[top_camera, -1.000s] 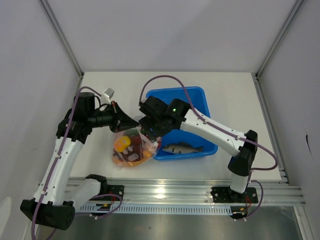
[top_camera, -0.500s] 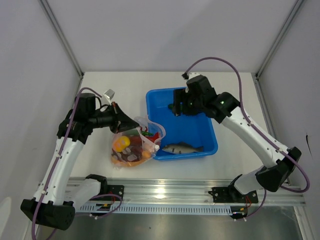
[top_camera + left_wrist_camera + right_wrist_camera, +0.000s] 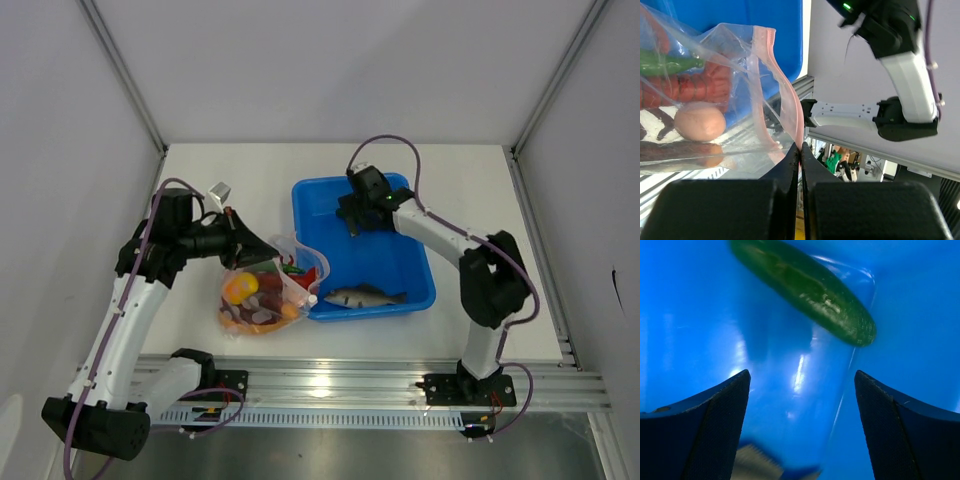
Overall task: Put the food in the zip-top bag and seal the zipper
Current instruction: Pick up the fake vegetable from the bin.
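My left gripper (image 3: 243, 240) (image 3: 800, 146) is shut on the pink-red zipper strip (image 3: 790, 100) of the zip-top bag (image 3: 260, 296), holding its mouth up beside the tub. Inside the bag lie a yellow pepper (image 3: 240, 288), a pale egg (image 3: 700, 121), a red lobster (image 3: 695, 87) and a brown steak (image 3: 670, 150). My right gripper (image 3: 352, 215) (image 3: 801, 374) hangs open low in the far right of the blue tub (image 3: 400, 262). A green cucumber (image 3: 805, 287) lies just beyond its fingertips, apart from them. A grey fish (image 3: 362, 296) rests at the tub's near side.
The tub's blue walls (image 3: 685, 315) close in around the right fingers. White table (image 3: 250, 175) extends behind and left of the tub. An aluminium rail (image 3: 380, 380) runs along the near edge, and grey walls stand on both sides.
The right arm left the bag's mouth, swung back over the tub and dropped into its far right part with wider jaws. The left arm and bag stayed still.
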### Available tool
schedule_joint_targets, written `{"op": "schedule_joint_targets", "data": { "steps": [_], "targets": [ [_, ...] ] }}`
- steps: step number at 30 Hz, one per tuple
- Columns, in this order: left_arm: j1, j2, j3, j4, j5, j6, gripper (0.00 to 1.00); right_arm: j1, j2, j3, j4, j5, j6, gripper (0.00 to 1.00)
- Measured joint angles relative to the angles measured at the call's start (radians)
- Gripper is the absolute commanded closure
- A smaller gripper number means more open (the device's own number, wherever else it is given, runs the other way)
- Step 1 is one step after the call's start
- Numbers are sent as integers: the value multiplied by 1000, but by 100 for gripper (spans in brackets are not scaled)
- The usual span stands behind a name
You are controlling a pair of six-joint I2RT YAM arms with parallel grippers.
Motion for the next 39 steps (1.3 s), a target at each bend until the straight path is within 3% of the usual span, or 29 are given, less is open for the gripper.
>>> {"op": "schedule_joint_targets", "data": {
  "steps": [8, 15, 25, 33, 36, 39],
  "targets": [
    [0, 2, -4, -25, 6, -10, 99, -6, 212, 0, 116, 124, -172, 14],
    [0, 14, -4, -30, 8, -18, 100, -11, 258, 7, 211, 200, -294, 13],
    [0, 28, -19, -27, 10, -26, 99, -21, 300, 41, 255, 254, -330, 14],
    [0, 44, -19, -25, 16, -27, 99, -16, 323, 69, 252, 249, -308, 27],
    [0, 46, -19, -22, 17, -27, 99, -13, 323, 69, 245, 238, -300, 37],
    [0, 47, -19, -19, 17, -28, 99, -3, 323, 70, 225, 242, -301, 57]
  ]
}}
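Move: The green fake vegetable lies along the bin's far right corner, its middle about 9 cm ahead of the open right gripper, 1 cm left and 9 cm below. The fish is about 13 cm back and 1 cm left, near the same level; the zip-top bag stands some 26 cm left and 13 cm back. From the left gripper the vegetable is roughly 17 cm ahead and 24 cm right, some 20 cm lower. Drop the open right gripper about 8 cm into the bin, then slide it forward, about 7 cm out in all and a touch to the right, letting its left side dip some 20 degrees. Over the vegetable's near right end, start closing the fingers from both sides while easing slightly back. Keep the left gripper pinching the bag's edge as it sinks 1.5 cm. ##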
